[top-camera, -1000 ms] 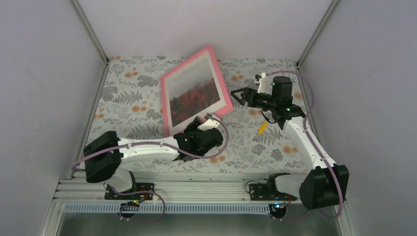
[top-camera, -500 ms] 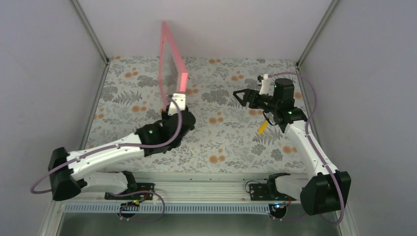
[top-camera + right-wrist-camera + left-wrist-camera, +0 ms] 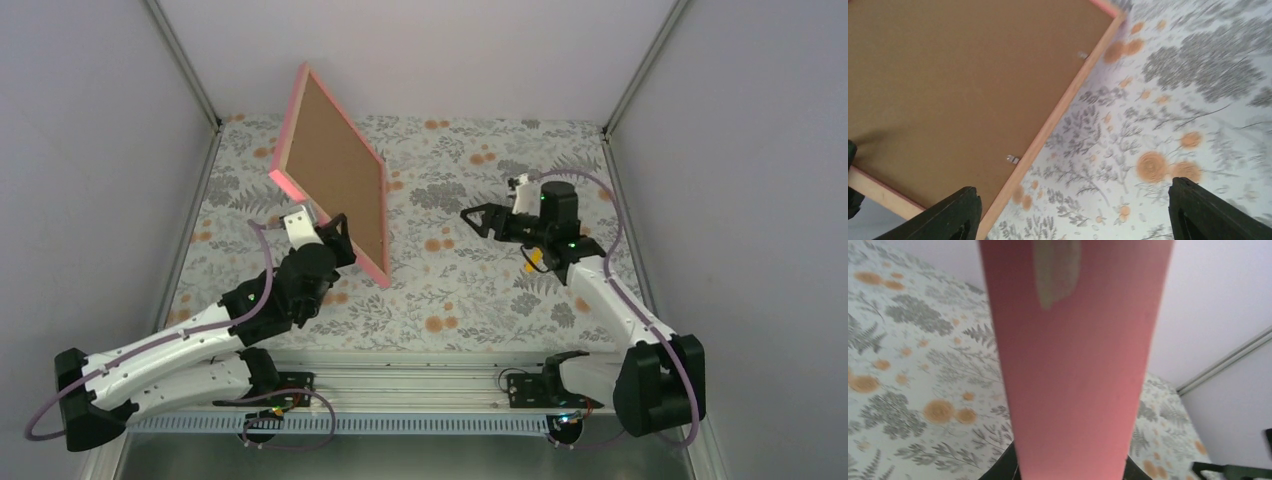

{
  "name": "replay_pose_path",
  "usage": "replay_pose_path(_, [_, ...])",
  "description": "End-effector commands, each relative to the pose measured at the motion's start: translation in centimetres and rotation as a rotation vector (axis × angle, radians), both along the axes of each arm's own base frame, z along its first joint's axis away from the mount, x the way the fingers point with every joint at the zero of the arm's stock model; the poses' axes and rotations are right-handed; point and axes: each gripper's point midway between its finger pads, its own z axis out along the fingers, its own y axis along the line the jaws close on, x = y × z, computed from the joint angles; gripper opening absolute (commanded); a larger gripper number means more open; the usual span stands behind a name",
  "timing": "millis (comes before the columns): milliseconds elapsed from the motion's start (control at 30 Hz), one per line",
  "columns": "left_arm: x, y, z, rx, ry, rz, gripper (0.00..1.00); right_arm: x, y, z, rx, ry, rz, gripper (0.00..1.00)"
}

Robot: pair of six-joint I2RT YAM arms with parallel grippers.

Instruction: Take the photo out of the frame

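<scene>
The pink frame point(image 3: 287, 152) stands tilted over the left half of the table, its brown backing panel point(image 3: 335, 172) turned towards the camera and the right arm. My left gripper point(image 3: 333, 229) is shut on the frame's lower left edge. In the left wrist view that pink edge point(image 3: 1073, 365) fills the middle, with a black finger point(image 3: 1000, 470) on either side. My right gripper point(image 3: 479, 217) hangs open to the right of the frame, apart from it. Its camera sees the backing point(image 3: 948, 75) and two small metal tabs point(image 3: 1012, 159). The photo is hidden on the far face.
A floral cloth point(image 3: 470, 290) covers the table, with grey walls on three sides and metal posts at the back corners. A small yellow piece point(image 3: 533, 258) sits by the right arm's wrist. The frame's lower corner point(image 3: 386, 281) reaches down near the cloth.
My left arm has swung the frame from photo side up, through edge-on, to backing side showing, and carried it left. The right gripper has come a little left and lower.
</scene>
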Motion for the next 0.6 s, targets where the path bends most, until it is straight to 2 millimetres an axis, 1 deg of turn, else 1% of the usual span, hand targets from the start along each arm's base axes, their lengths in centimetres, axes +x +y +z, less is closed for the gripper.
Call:
replay_pose_path(0, [-0.6,-2.3,0.7,-0.240,-0.005,-0.100,0.08,-0.9,3.3,-0.9,0.114,0.043,0.082,0.84])
replay_pose_path(133, [-0.7,-3.0,-0.6,-0.296,0.011,-0.119,0.08,-1.2,5.3,-2.6,0.177,0.117,0.100,0.84])
replay_pose_path(167, [-0.7,-3.2,-0.8,-0.312,0.014,-0.127,0.08,-1.3,5.9,-2.7,0.196,0.123,0.106,0.84])
replay_pose_path(233, [-0.8,-3.4,-1.7,-0.346,0.028,-0.131,0.08,-1.3,6.9,-3.8,0.222,0.167,0.113,0.84])
replay_pose_path(333, [-0.8,-3.6,-2.4,-0.392,0.031,-0.135,0.08,-1.6,8.2,-5.0,0.266,0.228,0.137,0.84])
replay_pose_path(467, [-1.0,-4.2,-3.2,-0.443,0.046,-0.164,0.08,-1.3,8.6,-6.4,0.288,0.280,0.110,0.83])
replay_pose_path(567, [-1.2,-4.1,-4.4,-0.492,0.064,-0.160,0.08,-1.0,8.7,-7.3,0.289,0.308,0.088,0.81])
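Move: The left hand already pinches the near side of the upended photo frame, brown back showing; the frame's right edge lies about 10 cm to its right, 3 ahead and some 12 lower. From the open right hand that edge is about 16 cm left, level fore and aft, 9 lower, and the frame's near right corner 15 cm left, 11 back and 11 lower. The yellow tool lies about 12 cm right of this hand, straight abeam, 20 below. Open right hand swings 8 cm left and equally down towards frame's right edge; left hand lowers, rolls frame. ##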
